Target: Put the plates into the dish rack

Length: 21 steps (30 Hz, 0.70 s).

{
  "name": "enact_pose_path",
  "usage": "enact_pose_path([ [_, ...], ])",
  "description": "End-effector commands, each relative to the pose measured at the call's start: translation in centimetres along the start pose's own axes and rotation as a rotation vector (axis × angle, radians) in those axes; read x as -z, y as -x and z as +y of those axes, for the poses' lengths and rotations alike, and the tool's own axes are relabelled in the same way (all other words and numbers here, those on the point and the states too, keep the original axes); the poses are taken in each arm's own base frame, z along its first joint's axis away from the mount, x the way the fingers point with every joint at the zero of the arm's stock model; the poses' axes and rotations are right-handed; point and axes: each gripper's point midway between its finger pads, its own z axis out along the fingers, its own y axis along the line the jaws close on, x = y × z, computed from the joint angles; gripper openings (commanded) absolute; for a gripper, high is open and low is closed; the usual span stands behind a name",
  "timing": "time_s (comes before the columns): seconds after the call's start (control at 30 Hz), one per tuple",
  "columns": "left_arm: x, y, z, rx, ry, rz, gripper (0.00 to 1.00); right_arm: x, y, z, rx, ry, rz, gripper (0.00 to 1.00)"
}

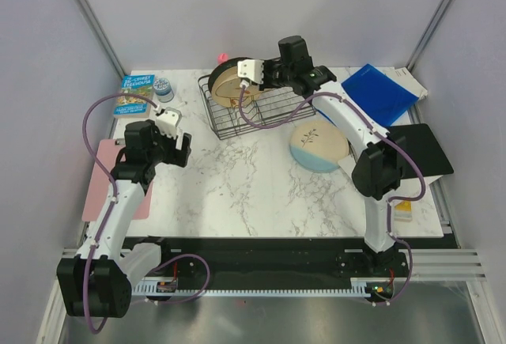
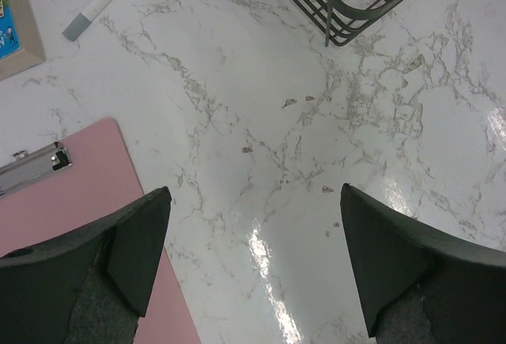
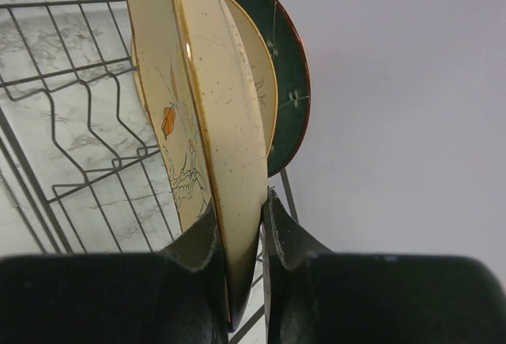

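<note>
My right gripper [image 3: 239,225] is shut on the rim of a tan leaf plate [image 3: 225,122] and holds it upright on edge in the black wire dish rack [image 3: 71,122]. Behind it stand a second tan plate [image 3: 262,75] and the dark teal plate [image 3: 291,67]. In the top view the held plate [image 1: 228,85] is at the left end of the rack [image 1: 269,119], with the right gripper [image 1: 251,75] on it. The cream-and-light-blue plate [image 1: 319,146] lies flat on the table right of the rack. My left gripper [image 1: 180,148] is open and empty over bare marble [image 2: 254,202].
A pink clipboard [image 1: 107,182] lies at the table's left edge under my left arm. A book [image 1: 136,95] and a small jar [image 1: 164,87] sit back left. A blue folder [image 1: 379,91] and a black board [image 1: 423,150] are on the right. A rack corner [image 2: 348,12] shows in the left wrist view.
</note>
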Motion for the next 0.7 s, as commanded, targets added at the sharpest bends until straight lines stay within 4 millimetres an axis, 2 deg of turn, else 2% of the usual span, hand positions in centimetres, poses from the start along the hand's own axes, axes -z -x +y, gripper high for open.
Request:
enact_pose_path([
  [0.0,0.1,0.5,-0.7,0.05,-0.023,-0.045,0.94,2.6,5.6,-8.4,0.216,-0.265,-0.11,0.0],
  [0.17,-0.1,0.1,-1.0,0.059,-0.036,-0.038,0.94,0.9,4.7,-8.7,0.232,-0.267,-0.091,0.0],
  [0.3,-0.2,-0.1,-1.0,0.061,-0.035,-0.035,0.94,-0.7,3.8,-7.9,0.269,-0.237,-0.079,0.0],
  [0.67,-0.8,-1.1,-1.0,0.07,-0.033,-0.021,0.94,-2.1,2.5,-5.7,0.266,-0.153,-0.062,0.0],
])
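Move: The free slot in the rack's left half, just in front of the two standing plates, lies about 8 cm left of the right hand, 3 cm ahead and some 12 cm below; the plate for it is already pinched by its right edge. The standing cream plate is roughly 5 cm ahead and 8 cm left, the green plate 8 cm ahead and 9 cm left. From the left hand the slot is about 20 cm ahead, 16 cm right, nearly level. The cream plate is carried in the right hand's unchanged pinch towards the slot in front of the standing plates: first about 3.5 cm forward and slightly left, then mainly down, some 4 cm in all, while the hand tilts nearly 10 degrees, its left side dipping. The empty left hand, still wide open, sinks about 2 cm well clear of the rack. ##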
